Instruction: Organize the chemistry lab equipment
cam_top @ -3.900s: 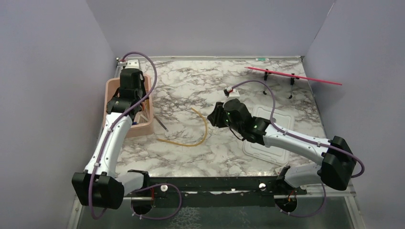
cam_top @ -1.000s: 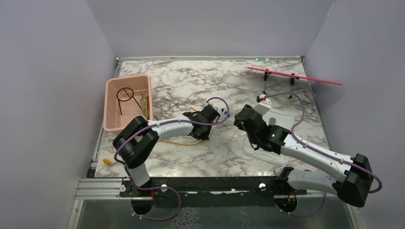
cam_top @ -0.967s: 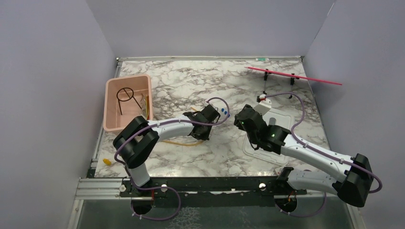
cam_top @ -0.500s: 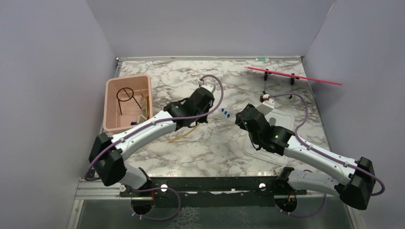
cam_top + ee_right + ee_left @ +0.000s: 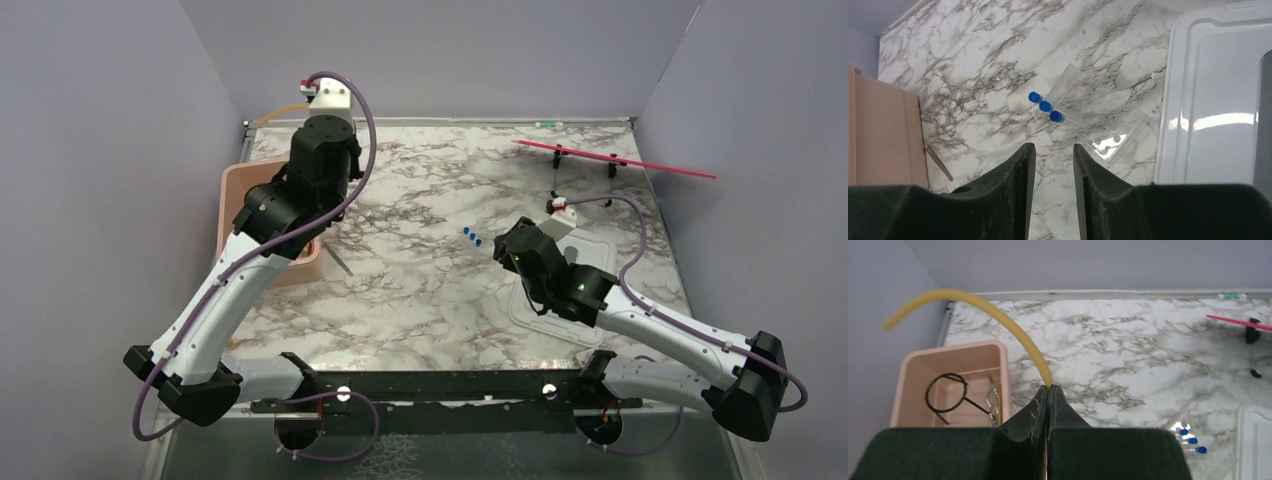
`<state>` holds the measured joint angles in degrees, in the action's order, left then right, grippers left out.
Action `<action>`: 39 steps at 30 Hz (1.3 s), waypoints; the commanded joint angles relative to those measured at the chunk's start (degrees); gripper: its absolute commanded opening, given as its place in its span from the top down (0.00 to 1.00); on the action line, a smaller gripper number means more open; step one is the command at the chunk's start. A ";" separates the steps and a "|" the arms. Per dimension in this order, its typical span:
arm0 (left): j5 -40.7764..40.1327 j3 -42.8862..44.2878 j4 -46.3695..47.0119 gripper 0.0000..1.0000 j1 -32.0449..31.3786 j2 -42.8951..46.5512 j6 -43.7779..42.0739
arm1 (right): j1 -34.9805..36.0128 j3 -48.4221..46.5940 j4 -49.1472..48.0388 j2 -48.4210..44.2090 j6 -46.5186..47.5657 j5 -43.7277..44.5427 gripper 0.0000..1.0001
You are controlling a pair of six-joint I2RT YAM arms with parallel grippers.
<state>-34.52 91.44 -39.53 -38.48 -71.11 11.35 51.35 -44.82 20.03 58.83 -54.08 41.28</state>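
Observation:
My left gripper [image 5: 1048, 388] is shut on one end of the amber rubber tubing [image 5: 993, 315], which arcs up and to the left; in the top view the tubing [image 5: 280, 110] is held high over the back of the pink tub [image 5: 232, 195]. The black wire ring [image 5: 945, 392] and metal tongs [image 5: 993, 397] lie in the tub [image 5: 913, 370]. Three clear blue-capped tubes [image 5: 1045, 106] lie on the marble, ahead of my right gripper [image 5: 1052, 147], which is open and empty. They also show in the top view [image 5: 470, 237]. A clear plastic rack lies beside the white lid [image 5: 1218, 100].
A thin metal rod [image 5: 340, 260] lies by the tub's near right corner. A red rod on black stands [image 5: 610, 158] is at the back right. The white lid [image 5: 545, 320] lies under the right arm. Grey walls enclose the table.
The left arm has lifted the amber tubing off the middle of the table and swung it back and left, over the pink tub. The right arm has moved a short way to the right.

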 commanded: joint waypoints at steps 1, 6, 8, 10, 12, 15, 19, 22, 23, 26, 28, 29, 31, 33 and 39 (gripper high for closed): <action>-11.48 3.79 -2.27 1.00 3.94 1.38 -7.25 | -0.23 -0.44 0.01 -0.16 -1.11 1.27 0.62; -18.07 4.63 -1.10 1.00 8.52 2.23 -10.95 | -0.20 -0.62 0.05 -0.04 -0.98 1.10 0.61; -18.16 3.02 0.68 1.00 10.73 3.05 -13.59 | -0.20 -0.54 -0.14 -0.08 -1.02 1.00 0.61; -17.50 0.89 2.07 1.00 12.73 3.88 -14.31 | -0.20 -0.46 -0.23 0.02 -1.02 0.85 0.61; -16.34 -2.05 2.37 1.00 14.61 4.70 -14.01 | -0.20 -0.44 -0.26 0.11 -0.98 0.62 0.61; -13.62 -6.47 3.13 1.00 17.58 5.90 -12.56 | -0.20 -0.45 -0.26 0.29 -0.81 0.48 0.61; -8.75 -11.87 4.04 1.00 21.57 7.23 -10.32 | -0.20 -0.40 -0.26 0.16 -0.38 0.54 0.61; -5.80 -16.01 5.55 1.00 24.15 7.91 -8.81 | -0.20 -0.34 -0.26 0.06 -0.23 0.65 0.62; -5.03 -17.27 6.00 1.00 25.03 7.99 -8.62 | -0.21 -0.24 -0.26 0.03 -0.31 0.60 0.61; -1.35 -19.67 6.45 1.00 27.71 7.52 -7.35 | -0.20 -0.14 -0.26 0.07 -0.40 0.42 0.61; 1.85 -21.01 6.54 1.00 29.23 7.26 -5.67 | -0.20 -0.06 -0.26 0.06 -0.49 0.36 0.61; 3.36 -21.75 6.50 1.00 29.74 7.19 -4.66 | -0.21 0.02 -0.26 0.06 -0.49 0.40 0.61; 4.84 -23.56 6.43 1.00 30.46 7.05 -2.05 | -0.20 0.08 -0.26 0.07 -0.58 0.55 0.61; 5.33 -25.75 6.47 1.00 31.28 7.04 1.65 | -0.21 0.06 -0.37 0.20 -0.58 0.48 0.61; 2.34 -29.93 5.27 1.00 32.15 6.09 10.07 | -0.20 -0.35 -0.30 0.85 -0.50 0.12 0.61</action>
<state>-31.88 63.09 -34.54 -7.07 -64.82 13.89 51.35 -44.82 19.99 59.20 -54.08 41.17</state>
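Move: Off to the left hand's left, some 24 cm away and 7 cm farther out, stands the pink box, its middle about 32 cm lower. In it the black ring stand lies roughly 27 cm left and 11 cm ahead of the hand, the brush and metal tools about 18 cm left and 6 cm ahead; a loose metal rod lies outside, 9 cm left and 1 cm back. From the right hand the box is about 48 cm left, 14 cm ahead and 12 cm lower. Carrying the yellow rubber tubing still pinched by one end, the left hand swings left about 18 cm to come over the open box, climbing a little first and then sinking some 19 cm from its highest point towards the box's inside. The wrist turns about 30 degrees counter-clockwise and the fingers tip farther down, staying shut. ##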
